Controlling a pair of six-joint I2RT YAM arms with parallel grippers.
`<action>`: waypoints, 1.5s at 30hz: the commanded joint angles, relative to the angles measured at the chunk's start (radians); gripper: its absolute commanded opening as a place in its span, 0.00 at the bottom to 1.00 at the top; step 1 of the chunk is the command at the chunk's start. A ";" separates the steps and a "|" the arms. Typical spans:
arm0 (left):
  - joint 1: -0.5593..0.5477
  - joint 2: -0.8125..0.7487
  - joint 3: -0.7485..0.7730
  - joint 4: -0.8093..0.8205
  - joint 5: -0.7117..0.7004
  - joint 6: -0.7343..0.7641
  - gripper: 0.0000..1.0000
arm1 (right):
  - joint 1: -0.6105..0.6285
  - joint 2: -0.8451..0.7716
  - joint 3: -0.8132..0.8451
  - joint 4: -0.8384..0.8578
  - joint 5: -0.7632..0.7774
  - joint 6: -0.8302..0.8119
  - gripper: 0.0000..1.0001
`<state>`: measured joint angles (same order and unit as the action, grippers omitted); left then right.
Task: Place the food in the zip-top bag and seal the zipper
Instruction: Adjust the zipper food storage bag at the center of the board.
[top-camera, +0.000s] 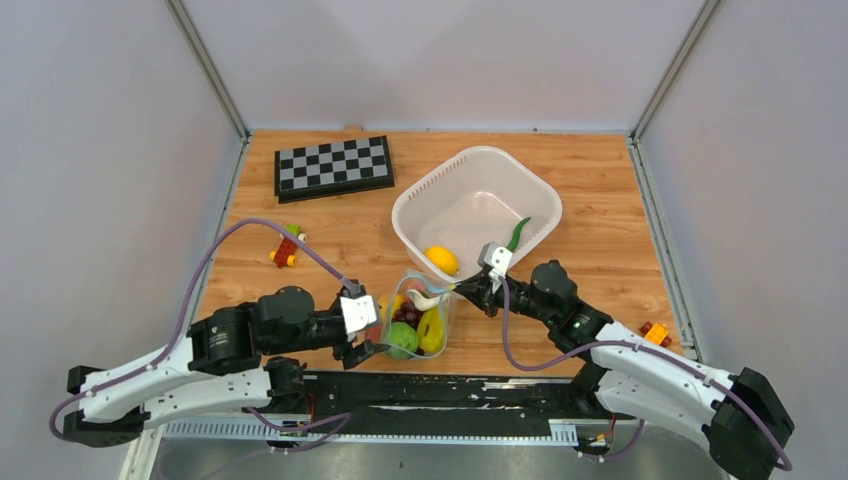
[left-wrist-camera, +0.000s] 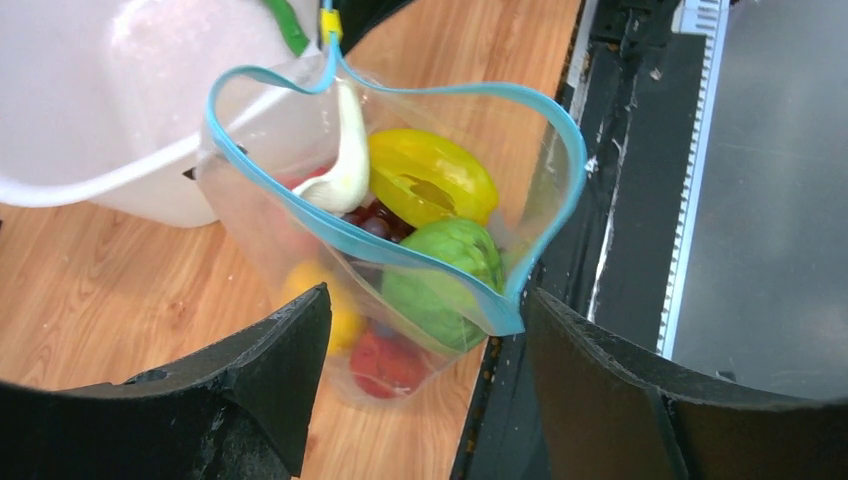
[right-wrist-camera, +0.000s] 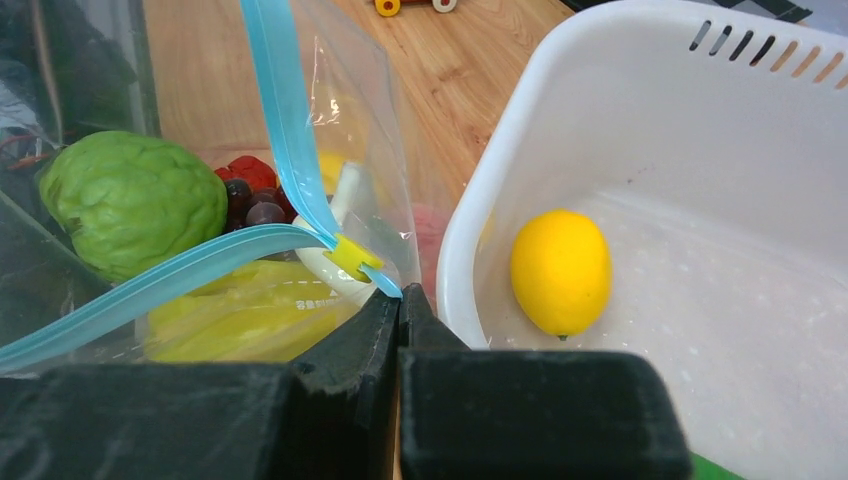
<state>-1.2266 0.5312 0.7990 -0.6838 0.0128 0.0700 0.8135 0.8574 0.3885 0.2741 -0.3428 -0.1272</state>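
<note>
The clear zip-top bag (top-camera: 425, 322) stands open on the table, holding a yellow fruit (left-wrist-camera: 430, 178), a green fruit (left-wrist-camera: 450, 265), purple grapes (left-wrist-camera: 375, 222), a red strawberry (left-wrist-camera: 385, 362) and a white piece (left-wrist-camera: 348, 165). Its teal zipper (left-wrist-camera: 400, 255) gapes wide. My left gripper (left-wrist-camera: 428, 300) is open, its fingers either side of the bag's near corner. My right gripper (right-wrist-camera: 400, 292) is shut on the zipper's far end, just past the yellow slider (right-wrist-camera: 352, 257). One lemon (right-wrist-camera: 560, 270) and a green chili (top-camera: 517, 235) lie in the white basket (top-camera: 430, 190).
The basket stands right behind the bag, its rim (right-wrist-camera: 470, 230) touching it. A folded chessboard (top-camera: 334, 166) lies at the back left, toy blocks (top-camera: 288, 245) left of the bag, and a small orange object (top-camera: 655, 333) by the right arm. A black rail (top-camera: 450, 385) runs along the near edge.
</note>
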 joint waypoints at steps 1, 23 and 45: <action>-0.061 0.019 0.019 -0.024 -0.036 0.011 0.78 | -0.026 0.017 0.045 0.021 -0.008 0.057 0.00; -0.198 0.141 0.059 0.034 -0.321 -0.095 0.19 | -0.050 -0.028 0.053 -0.016 -0.060 0.068 0.00; -0.199 -0.173 0.060 -0.031 -0.558 -0.260 0.00 | -0.060 -0.481 0.130 -0.441 0.060 -0.019 0.00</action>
<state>-1.4208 0.3836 0.8909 -0.7994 -0.4625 -0.1570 0.7605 0.3744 0.4503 -0.1158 -0.3912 -0.1612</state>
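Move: The bag's free zipper corner sits just inside the left gripper's rear finger: about 3 cm back, 3 cm right and 3 cm below the hand. Inside the bag, the green vegetable is some 6 cm right, 1 cm ahead and 12 cm below; the yellow pepper is about 12 cm right, 3 cm ahead, equally low. From the right hand, holding the slider end, that corner is roughly 11 cm back, 13 cm left, about level; the basket's lemon is 12 cm ahead, 3 cm left, 14 cm lower. Lower the open left gripper about 4 cm over the free zipper corner, easing slightly back and right. Close it to pinch the corner, then pull up and left some 8 cm, away from the right gripper, edging forward and turning counter-clockwise. Keep the right gripper shut on the slider end, nearly still at first, then draw it up, right and back to stretch the zipper. ##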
